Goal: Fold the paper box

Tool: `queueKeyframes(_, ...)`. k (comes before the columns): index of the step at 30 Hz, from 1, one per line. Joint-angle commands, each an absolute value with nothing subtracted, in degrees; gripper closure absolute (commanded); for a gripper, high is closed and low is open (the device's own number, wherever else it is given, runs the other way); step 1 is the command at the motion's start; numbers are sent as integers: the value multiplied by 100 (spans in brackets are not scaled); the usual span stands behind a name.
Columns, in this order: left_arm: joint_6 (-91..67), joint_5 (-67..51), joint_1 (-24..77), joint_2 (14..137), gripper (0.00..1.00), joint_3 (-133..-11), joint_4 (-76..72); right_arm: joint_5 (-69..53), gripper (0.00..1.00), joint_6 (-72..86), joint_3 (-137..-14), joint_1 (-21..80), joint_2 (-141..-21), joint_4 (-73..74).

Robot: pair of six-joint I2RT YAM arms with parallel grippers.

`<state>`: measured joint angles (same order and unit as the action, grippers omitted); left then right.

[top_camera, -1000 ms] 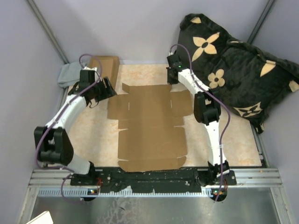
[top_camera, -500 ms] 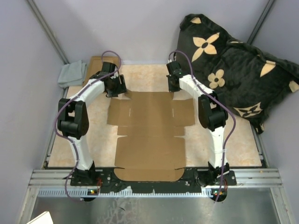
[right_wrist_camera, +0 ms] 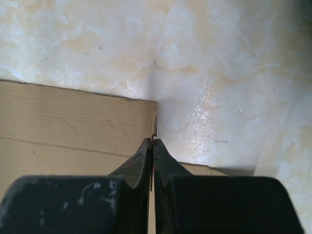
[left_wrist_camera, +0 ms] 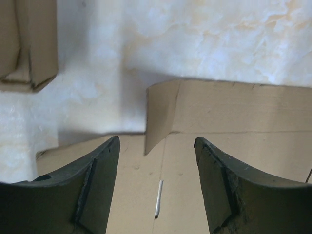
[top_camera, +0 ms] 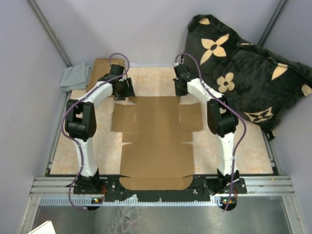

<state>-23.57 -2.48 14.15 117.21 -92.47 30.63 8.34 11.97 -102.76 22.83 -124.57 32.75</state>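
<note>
The paper box [top_camera: 156,126] lies unfolded and flat in the middle of the table, plain tan cardboard with creases and side flaps. My left gripper [top_camera: 126,90] hovers open over its far left corner. In the left wrist view that gripper [left_wrist_camera: 156,142] has a small corner flap [left_wrist_camera: 161,112] standing up just ahead of its fingers, and the flat sheet [left_wrist_camera: 234,112] lies below. My right gripper [top_camera: 183,90] is at the far right corner. Its jaws [right_wrist_camera: 153,141] are shut with a thin edge of the cardboard [right_wrist_camera: 73,122] pinched between them.
A smaller brown cardboard box [top_camera: 105,68] sits at the far left, also in the left wrist view [left_wrist_camera: 29,44]. Beside it lies a grey cloth [top_camera: 75,77]. A black pillow with tan flowers [top_camera: 243,68] fills the far right. The table [top_camera: 243,146] is pale marble.
My left arm has moved a little inward and down at the box's far left corner. The cardboard has slid a little toward the near edge. The right gripper has moved a little that way too.
</note>
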Motion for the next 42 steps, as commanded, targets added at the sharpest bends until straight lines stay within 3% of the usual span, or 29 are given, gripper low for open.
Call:
queueKeyframes(1, -2262, -378, 1505, 12084, 31, -9662, 2736, 708, 100, 1051, -10357, 2338, -12064, 3221)
queueKeyframes(12, -2284, -378, 1637, 12133, 34, -9801, 2696, 654, 99, 1004, -10821, 2402, -12198, 3507)
queueKeyframes(16, -2268, -355, 1740, 12014, 34, -9791, 2671, 557, 83, 1013, -10955, 2480, -12243, 3548)
queueKeyframes(26, -2288, -265, 1996, 11949, 35, -9800, 2707, 315, 66, 1089, -11011, 2584, -12498, 3580)
queueKeyframes(42, -2564, -469, 2133, 12259, 35, -9816, 2472, -186, 63, 1285, -10740, 2585, -13011, 3388)
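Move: The left hand, open, hovers over the far left corner tab of the flat paper box; this tab leans outward, about 2 cm ahead, 1 cm to the right and 2 cm lower. The left side flap lies some 10 cm back and 4 cm left, and the brown box about 10 cm ahead and 13 cm left. The right hand's shut fingers pinch the far right corner tab, centred about 1 cm ahead of the hand, straight on, 1 cm lower; the right side flap lies some 11 cm back and 6 cm right. The left hand reaches about 2 cm forward as it sinks as much, then sweeps right, some 7 cm in all, easing back a little, with its left finger against the outer side of the left corner tab to push it inward. The right hand first stays on its tab, then opens about a third to let go, rises 2 cm while going left, and comes down about 3 cm with its right finger onto the outer face of the right corner tab, ending 5 cm left of its start. ##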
